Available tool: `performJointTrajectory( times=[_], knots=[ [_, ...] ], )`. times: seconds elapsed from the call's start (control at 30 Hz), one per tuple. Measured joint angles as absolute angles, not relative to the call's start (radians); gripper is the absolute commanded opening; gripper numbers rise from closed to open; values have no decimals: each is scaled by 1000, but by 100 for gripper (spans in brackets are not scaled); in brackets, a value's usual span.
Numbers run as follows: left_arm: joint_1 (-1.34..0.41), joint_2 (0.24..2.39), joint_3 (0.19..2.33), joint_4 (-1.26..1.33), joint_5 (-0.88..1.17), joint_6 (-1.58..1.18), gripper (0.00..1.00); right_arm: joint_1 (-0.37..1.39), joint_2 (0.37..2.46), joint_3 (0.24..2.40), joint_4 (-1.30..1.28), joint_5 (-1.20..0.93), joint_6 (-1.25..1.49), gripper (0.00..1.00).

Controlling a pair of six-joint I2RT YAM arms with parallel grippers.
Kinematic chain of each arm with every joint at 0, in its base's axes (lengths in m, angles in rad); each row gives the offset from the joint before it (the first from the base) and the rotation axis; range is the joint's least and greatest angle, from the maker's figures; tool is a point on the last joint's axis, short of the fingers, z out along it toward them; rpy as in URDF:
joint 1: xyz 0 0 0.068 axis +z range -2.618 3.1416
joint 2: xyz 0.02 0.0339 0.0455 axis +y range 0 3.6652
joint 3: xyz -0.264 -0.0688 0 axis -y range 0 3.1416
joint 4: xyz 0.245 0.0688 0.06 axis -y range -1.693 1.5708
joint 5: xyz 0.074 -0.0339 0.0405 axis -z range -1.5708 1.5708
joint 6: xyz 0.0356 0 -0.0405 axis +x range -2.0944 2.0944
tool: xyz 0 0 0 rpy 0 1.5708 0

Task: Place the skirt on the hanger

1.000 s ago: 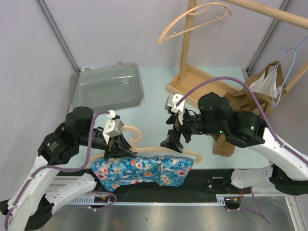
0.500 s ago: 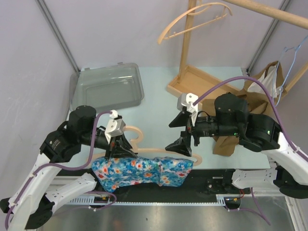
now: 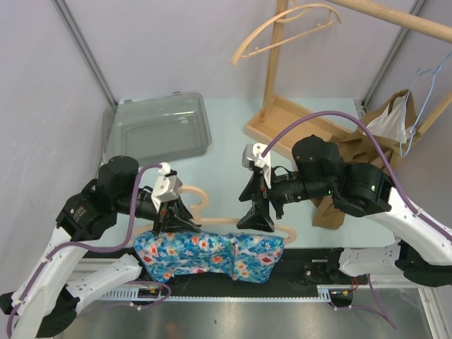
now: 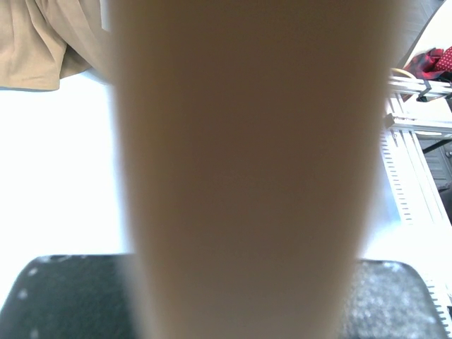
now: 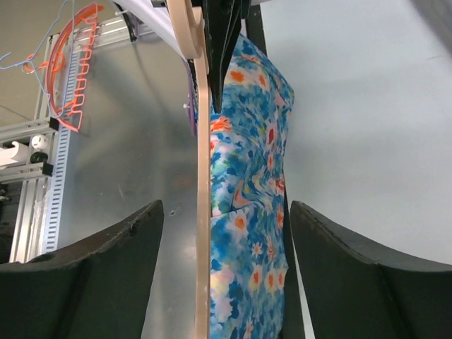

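The blue floral skirt [image 3: 208,256] hangs folded over the lower bar of a pale wooden hanger [image 3: 200,198] at the table's near edge. My left gripper [image 3: 173,219] is shut on the hanger near its hook, and blurred wood [image 4: 247,169] fills the left wrist view. My right gripper [image 3: 256,215] is open over the skirt's right half. In the right wrist view its gripper [image 5: 226,212] straddles the hanger bar [image 5: 203,212] and the skirt [image 5: 251,212], with its fingers [image 5: 106,282] apart from both.
A clear plastic bin [image 3: 159,127] sits at the back left. A wooden rack [image 3: 296,120] with another wooden hanger [image 3: 282,28] stands at the back right. Beside it are a brown bag [image 3: 353,152] and a blue wire hanger [image 3: 424,85]. An orange wire hanger [image 5: 70,63] lies off the table.
My right gripper swung out to the right, then came back left over the hanger bar and skirt, its jaws narrowing. The skirt's right part has shifted slightly. The left arm holds still.
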State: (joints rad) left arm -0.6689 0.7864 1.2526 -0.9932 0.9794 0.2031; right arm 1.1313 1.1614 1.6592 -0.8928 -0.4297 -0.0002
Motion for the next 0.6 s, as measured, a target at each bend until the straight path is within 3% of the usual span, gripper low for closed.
performJointTrajectory(
  times=[0.27,0.37,0.47,0.5,0.53,0.57,0.6],
  knots=[
    [-669,769,1253,-976,980,200,0,1161,1185,1659,-921,-434,9,69],
    [-669,764,1253,-969,979,198,0,1178,1202,1657,-923,-429,12,58],
    [-669,764,1253,-965,979,191,0,1185,1213,1652,-923,-422,19,36],
    [-669,763,1253,-963,979,190,0,1186,1214,1650,-923,-416,27,17],
    [-669,762,1253,-961,979,186,0,1188,1214,1650,-923,-414,25,6],
    [-669,761,1253,-959,971,184,2,1188,1214,1650,-921,-414,30,0],
    [-667,758,1253,-956,956,181,7,1190,1214,1650,-920,-409,34,0]
  ],
)
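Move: The wooden hanger's right arm, seen edge-on, lies between the right gripper's open fingers; the spot to grip is about 1 cm back, 1 cm left and 2 cm below the right hand point. The hanger's rounded right end is some 11 cm right, 2 cm back and 4 cm below. The flowered skirt hangs with its middle about 9 cm left, 2 cm back and 11 cm lower. From the left gripper, the grip spot is roughly 11 cm right, level in depth and height. Lower the right gripper about 2.5 cm onto the hanger's right arm, easing it back and to the left by a good centimetre each. Then shut its wide-open fingers so they pinch the wood from front and back, just above the skirt. Keep the left gripper closed on the middle of the hanger and nearly still. ##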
